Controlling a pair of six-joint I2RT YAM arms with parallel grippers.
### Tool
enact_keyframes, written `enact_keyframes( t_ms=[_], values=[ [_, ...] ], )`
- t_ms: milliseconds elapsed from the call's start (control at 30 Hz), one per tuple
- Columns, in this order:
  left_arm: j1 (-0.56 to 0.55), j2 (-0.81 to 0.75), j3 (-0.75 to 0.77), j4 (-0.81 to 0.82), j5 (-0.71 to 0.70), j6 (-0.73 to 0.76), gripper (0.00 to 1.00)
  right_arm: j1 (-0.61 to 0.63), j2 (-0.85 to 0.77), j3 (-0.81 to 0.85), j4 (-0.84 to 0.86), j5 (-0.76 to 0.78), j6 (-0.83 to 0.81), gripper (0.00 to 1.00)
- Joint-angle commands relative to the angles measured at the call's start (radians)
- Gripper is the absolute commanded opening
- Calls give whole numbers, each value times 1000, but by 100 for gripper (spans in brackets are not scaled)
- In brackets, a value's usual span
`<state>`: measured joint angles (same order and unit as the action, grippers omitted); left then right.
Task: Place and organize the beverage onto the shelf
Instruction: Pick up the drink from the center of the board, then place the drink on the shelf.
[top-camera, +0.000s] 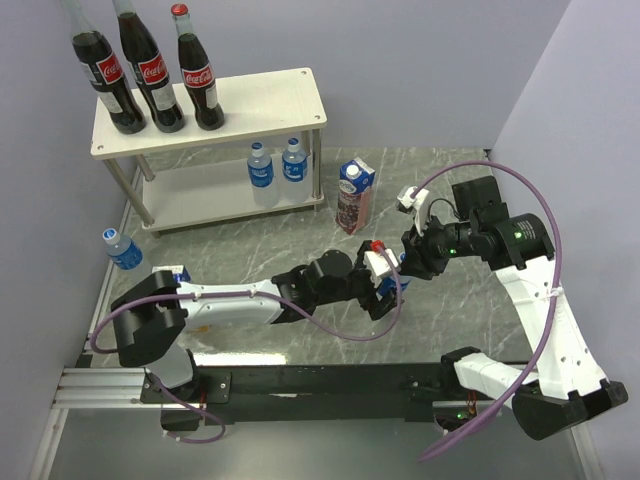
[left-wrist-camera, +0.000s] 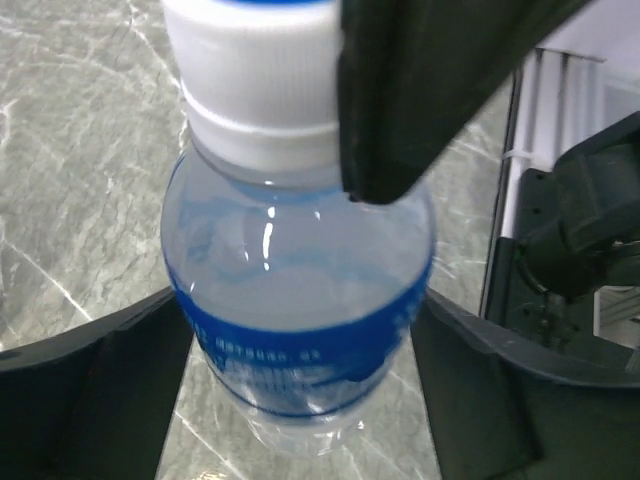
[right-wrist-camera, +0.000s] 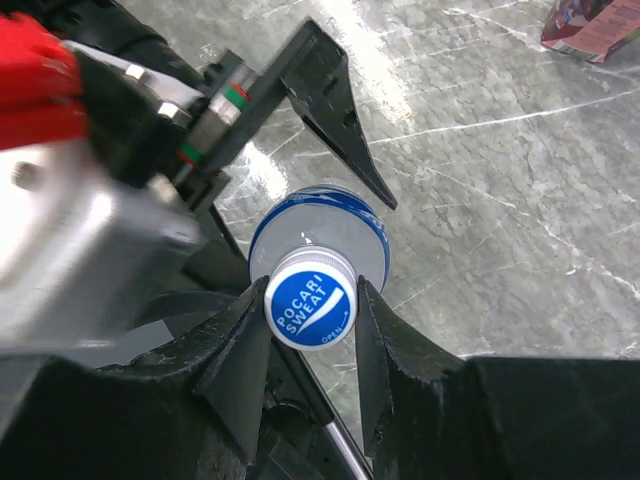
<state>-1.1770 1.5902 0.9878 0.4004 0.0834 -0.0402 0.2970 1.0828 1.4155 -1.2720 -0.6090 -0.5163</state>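
A small blue-labelled water bottle (left-wrist-camera: 300, 300) is held up above the marble table between both grippers. My right gripper (right-wrist-camera: 310, 300) is shut on its blue-and-white cap (right-wrist-camera: 310, 300) from above. My left gripper (left-wrist-camera: 302, 305) is open, with a dark finger (left-wrist-camera: 110, 380) close on each side of the bottle's body; I cannot tell if they touch it. In the top view the two grippers meet at the table's middle, left (top-camera: 388, 285) and right (top-camera: 405, 262). The shelf (top-camera: 270, 95) holds three cola bottles (top-camera: 150, 70) on top and two water bottles (top-camera: 260, 165) on its lower board.
A purple juice carton (top-camera: 353, 197) stands just right of the shelf. Another water bottle (top-camera: 122, 248) stands on the table by the left wall. Grey walls close in the left and right sides. Purple cables loop near both arms.
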Motion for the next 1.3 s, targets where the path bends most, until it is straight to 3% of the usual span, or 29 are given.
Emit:
enact_keyframes(
  t_ms=[0, 133, 233, 267, 333, 400, 500, 533, 600, 833, 967, 1133, 1267],
  values=[
    [-6, 20, 64, 8, -31, 22, 87, 8, -40, 63, 103, -48, 25, 0],
    [-6, 50, 115, -64, -43, 28, 69, 10, -35, 57, 108, -46, 25, 0],
    [-4, 59, 135, -83, -43, 29, 42, 11, -35, 50, 112, -41, 24, 0],
    [-4, 56, 137, -80, -42, 28, 25, 13, -35, 45, 112, -41, 24, 0],
    [-4, 50, 120, -54, -42, 22, 0, 16, -35, 39, 117, -52, 25, 0],
    [-6, 22, 94, -20, -40, 11, 0, 17, -35, 31, 120, -64, 30, 0],
    [-6, -33, 19, 57, -80, -24, 0, 17, -44, 25, 152, -58, 70, 40],
    [-6, -50, -27, 77, -80, -32, 0, 17, -55, 25, 181, -34, 85, 63],
    [-1, -97, -75, 127, -141, -53, 0, 16, -73, 23, 241, 7, 137, 82],
    [56, -225, -199, 137, -250, -139, 0, -36, -99, -30, 430, 126, 260, 86],
    [118, -309, -244, 130, -319, -178, 0, -175, -129, -171, 609, 126, 361, 86],
    [264, -432, -287, 86, -359, -231, 0, -279, -144, -392, 836, 48, 435, 84],
    [387, -492, -325, 106, -353, -222, 0, -279, -168, -440, 855, 22, 420, 84]
  ],
)
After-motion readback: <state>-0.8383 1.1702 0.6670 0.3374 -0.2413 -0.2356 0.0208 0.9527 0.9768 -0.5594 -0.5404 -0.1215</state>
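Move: The drink bottle hangs by its cap from the right gripper; its middle is about 8 cm below the right hand and 2 cm to that hand's left. For the open left gripper, the bottle's body is already almost between the fingers, about 1 cm ahead, 1 cm right and 3 cm below. From the left hand, the juice carton stands roughly 22 cm ahead and 7 cm left, and the nearer shelf bottle about 28 cm ahead and 20 cm left, both some 5 cm lower. The bottle changes hands: the left gripper eases in about 1 cm and shuts on its body, then the right fingers open and let go of the cap. The left arm carries the bottle some 19 cm left and 11 cm forward towards the shelf, dipping about 6 cm before rising again and turning about 40 degrees counter-clockwise. The emptied right hand moves about 10 cm forward and 5 cm right, rising and then sinking. ##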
